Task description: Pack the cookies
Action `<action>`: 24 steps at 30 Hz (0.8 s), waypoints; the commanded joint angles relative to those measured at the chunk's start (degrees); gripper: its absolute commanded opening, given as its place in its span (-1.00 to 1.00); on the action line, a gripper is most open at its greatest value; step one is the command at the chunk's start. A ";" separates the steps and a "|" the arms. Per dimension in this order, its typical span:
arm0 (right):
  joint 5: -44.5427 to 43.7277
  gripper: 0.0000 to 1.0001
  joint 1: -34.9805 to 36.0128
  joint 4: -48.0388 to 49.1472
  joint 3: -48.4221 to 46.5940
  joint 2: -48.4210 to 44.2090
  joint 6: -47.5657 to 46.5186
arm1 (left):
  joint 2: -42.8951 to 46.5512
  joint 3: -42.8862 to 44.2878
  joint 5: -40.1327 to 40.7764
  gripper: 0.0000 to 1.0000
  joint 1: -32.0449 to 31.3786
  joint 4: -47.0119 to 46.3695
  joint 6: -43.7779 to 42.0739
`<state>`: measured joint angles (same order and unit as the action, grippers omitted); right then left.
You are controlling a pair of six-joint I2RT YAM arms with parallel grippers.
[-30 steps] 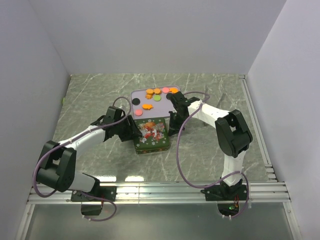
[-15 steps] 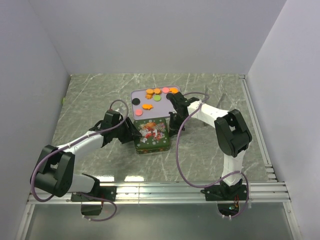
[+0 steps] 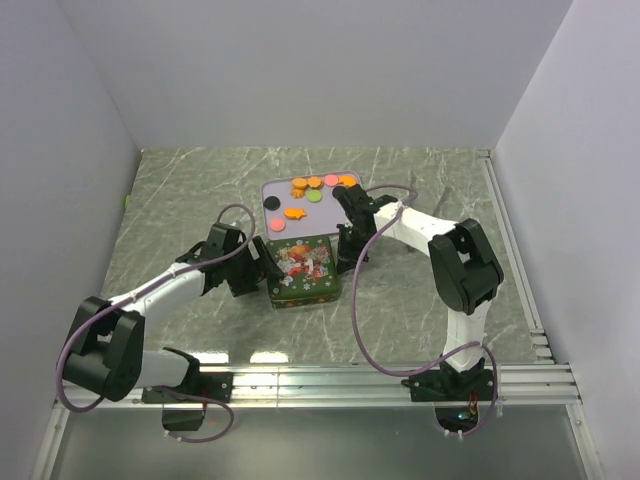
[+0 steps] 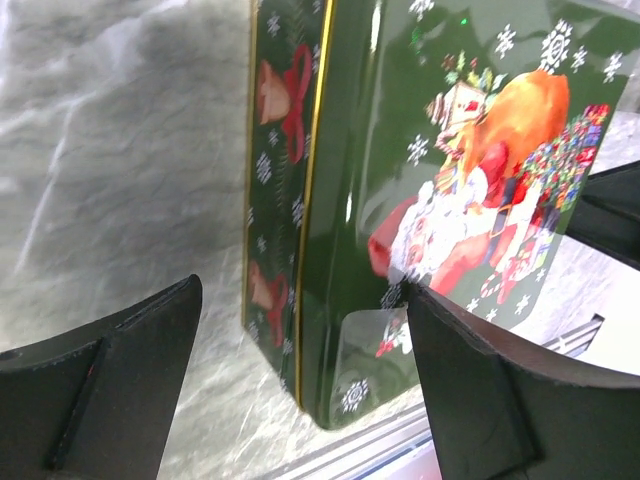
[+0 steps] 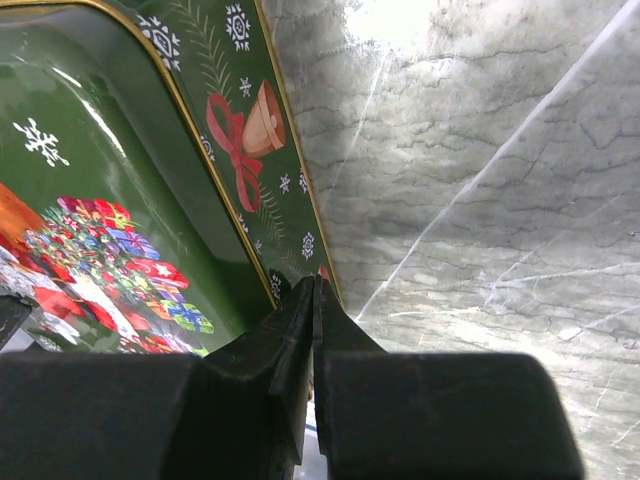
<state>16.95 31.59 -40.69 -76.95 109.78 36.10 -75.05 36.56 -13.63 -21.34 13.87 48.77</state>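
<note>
The cookies (image 3: 312,183), mostly orange with black, pink and green discs, lie on a pale purple tray (image 3: 330,214) behind a green Christmas tin (image 3: 303,270) whose lid is on. My left gripper (image 3: 262,272) is at the tin's left side and is open. In the left wrist view the tin's (image 4: 420,150) near corner shows between the spread fingers of the left gripper (image 4: 305,300); whether they touch it I cannot tell. My right gripper (image 3: 345,245) is shut with nothing in it. Its tips (image 5: 316,282) rest against the right wall of the tin (image 5: 90,200).
The tin and the tray stand on a grey marbled table (image 3: 180,200). White walls close it in on three sides. A metal rail (image 3: 320,385) runs along the near edge by the arm bases.
My left gripper has opened wide and drawn back a little to the left of the tin. The right gripper stays shut against the tin's right side. The tin and cookies have not moved.
</note>
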 commanded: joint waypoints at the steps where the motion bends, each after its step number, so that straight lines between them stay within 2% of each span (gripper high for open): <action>1: -1.47 -0.80 0.75 0.00 -1.63 -0.53 0.55 | 2.09 2.46 3.17 0.79 0.34 5.99 -2.37; 5: -5.34 -0.66 0.22 -2.46 -2.24 -0.79 0.82 | 4.02 3.96 3.96 0.80 1.13 8.28 -3.07; 7: -6.40 -0.50 -0.65 -3.08 -2.24 -1.14 1.08 | 4.82 4.66 4.31 0.80 1.48 9.24 -3.51; 8: -7.19 -0.37 -0.92 -3.69 -2.24 -1.23 1.08 | 5.43 5.01 4.49 0.80 1.57 9.59 -3.60; 9: -7.80 -0.15 -1.18 -4.05 -2.24 -1.58 1.08 | 5.78 5.45 4.66 0.80 1.65 9.95 -3.86; 12: -10.44 0.07 -2.06 -5.28 -2.24 -3.07 0.91 | 7.37 6.86 5.98 0.80 1.92 11.62 -4.56; 15: -11.67 0.21 -3.47 -6.51 -2.59 -5.18 0.47 | 8.86 8.96 7.30 0.81 2.36 13.81 -5.70; 23: -14.05 0.32 -7.51 -11.86 -5.49 -15.10 -1.90 | 11.32 19.05 13.45 0.84 3.41 21.10 -11.06; 24: -14.14 0.33 -7.69 -12.22 -5.84 -16.16 -2.43 | 11.50 20.64 16.93 0.87 3.41 23.11 -11.42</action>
<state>5.23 24.69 -49.74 -79.26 100.25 35.55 -65.82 50.94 -3.09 -18.35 32.75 41.10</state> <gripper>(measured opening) 0.657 0.920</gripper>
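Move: The closed cookie tin sits between the two hands. Its middle is about 8 cm to the right of the left hand, 1 cm farther out and 3 cm lower. From the right hand it is roughly 9 cm to the left, level fore and aft and 2 cm lower. The cookie tray lies just beyond the tin, its middle some 15 cm ahead and 12 cm right of the left hand. Draw both grippers off the closed tin. Slide the right hand about 7 cm to the right, away from the tin's right side, opening its shut fingers well apart, then lift it some 5 cm while easing forward. Ease the left hand, its fingers still wide, off to the left of the tin, then raise it about 9 cm. ##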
